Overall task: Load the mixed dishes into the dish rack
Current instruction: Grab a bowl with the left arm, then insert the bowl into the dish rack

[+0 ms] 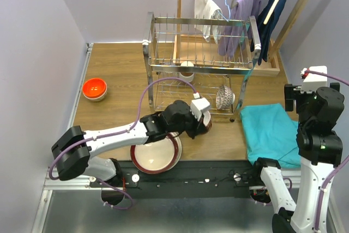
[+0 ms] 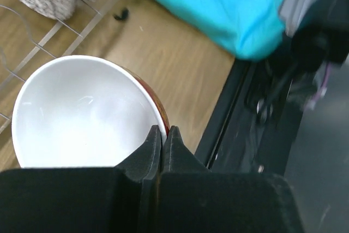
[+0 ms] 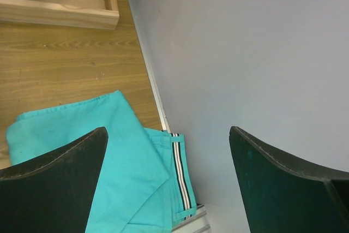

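Note:
My left gripper is shut on the rim of the red-patterned bowl, one finger inside its white interior and one outside. In the top view this bowl sits at the front foot of the dish rack, mostly hidden under my wrist. A dark-red-rimmed cream plate lies near the table's front edge. An orange bowl stands far left. The blue-white patterned bowl lies on its side in the rack's lower tier, and a beige cup stands there behind it. My right gripper is open and empty, high at the right wall.
A folded teal cloth lies right of the rack, also under my right gripper. Behind the rack a wooden hanger stand carries clothes. A black rail runs along the near table edge.

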`<act>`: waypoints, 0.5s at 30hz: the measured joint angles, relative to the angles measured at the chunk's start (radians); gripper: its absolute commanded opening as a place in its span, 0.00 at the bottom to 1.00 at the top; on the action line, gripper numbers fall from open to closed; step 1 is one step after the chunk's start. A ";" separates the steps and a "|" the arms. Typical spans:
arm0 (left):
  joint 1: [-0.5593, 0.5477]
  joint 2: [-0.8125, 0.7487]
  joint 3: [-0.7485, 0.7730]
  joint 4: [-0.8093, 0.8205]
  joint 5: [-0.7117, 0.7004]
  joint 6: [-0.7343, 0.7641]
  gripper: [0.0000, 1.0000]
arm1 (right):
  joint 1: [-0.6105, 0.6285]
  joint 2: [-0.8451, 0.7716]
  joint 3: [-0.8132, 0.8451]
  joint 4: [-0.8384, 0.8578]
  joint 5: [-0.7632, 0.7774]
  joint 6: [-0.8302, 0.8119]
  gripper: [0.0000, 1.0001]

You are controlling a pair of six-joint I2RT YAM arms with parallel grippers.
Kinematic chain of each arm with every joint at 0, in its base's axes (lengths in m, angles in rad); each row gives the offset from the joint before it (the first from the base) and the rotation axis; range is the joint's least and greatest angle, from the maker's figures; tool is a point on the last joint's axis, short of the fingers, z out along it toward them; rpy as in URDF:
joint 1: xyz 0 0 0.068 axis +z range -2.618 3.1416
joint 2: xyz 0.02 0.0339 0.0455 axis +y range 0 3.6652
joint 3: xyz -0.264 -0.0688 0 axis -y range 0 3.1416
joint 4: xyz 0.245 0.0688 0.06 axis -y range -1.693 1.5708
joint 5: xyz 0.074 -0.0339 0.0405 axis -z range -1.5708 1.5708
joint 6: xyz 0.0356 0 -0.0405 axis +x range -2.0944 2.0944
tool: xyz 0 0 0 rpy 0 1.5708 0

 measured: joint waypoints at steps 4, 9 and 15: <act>0.059 0.000 -0.003 0.112 -0.012 -0.128 0.00 | -0.002 0.020 0.024 -0.022 0.002 -0.013 1.00; 0.118 0.035 -0.009 0.276 -0.010 -0.263 0.00 | -0.006 0.063 0.036 -0.023 0.002 -0.021 1.00; 0.180 0.175 -0.015 0.465 0.000 -0.397 0.00 | -0.006 0.114 0.036 -0.022 0.002 -0.013 1.00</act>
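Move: The dark-red bowl is already off the table, pinched by its rim in the left gripper; its likely place, on the dish rack's lower shelf, is about 14 cm ahead of this hand, 3 cm right and 5 cm lower. The patterned bowl stands 14 cm ahead and 11 cm right, the white cup 25 cm ahead and 7 cm left, the plates 7 cm back and 19 cm left. From the right hand the place is some 37 cm left, 9 cm ahead, well below. The dark-red bowl is carried by the left hand about 9 cm forward and slightly right, towards the lower shelf and the patterned bowl, first rising some 5 cm and then starting to sink. The wrist turns about 30 degrees on the way, bringing the right-pointing fingers nearly level and swinging them counter-clockwise, while they keep their rim grip. ##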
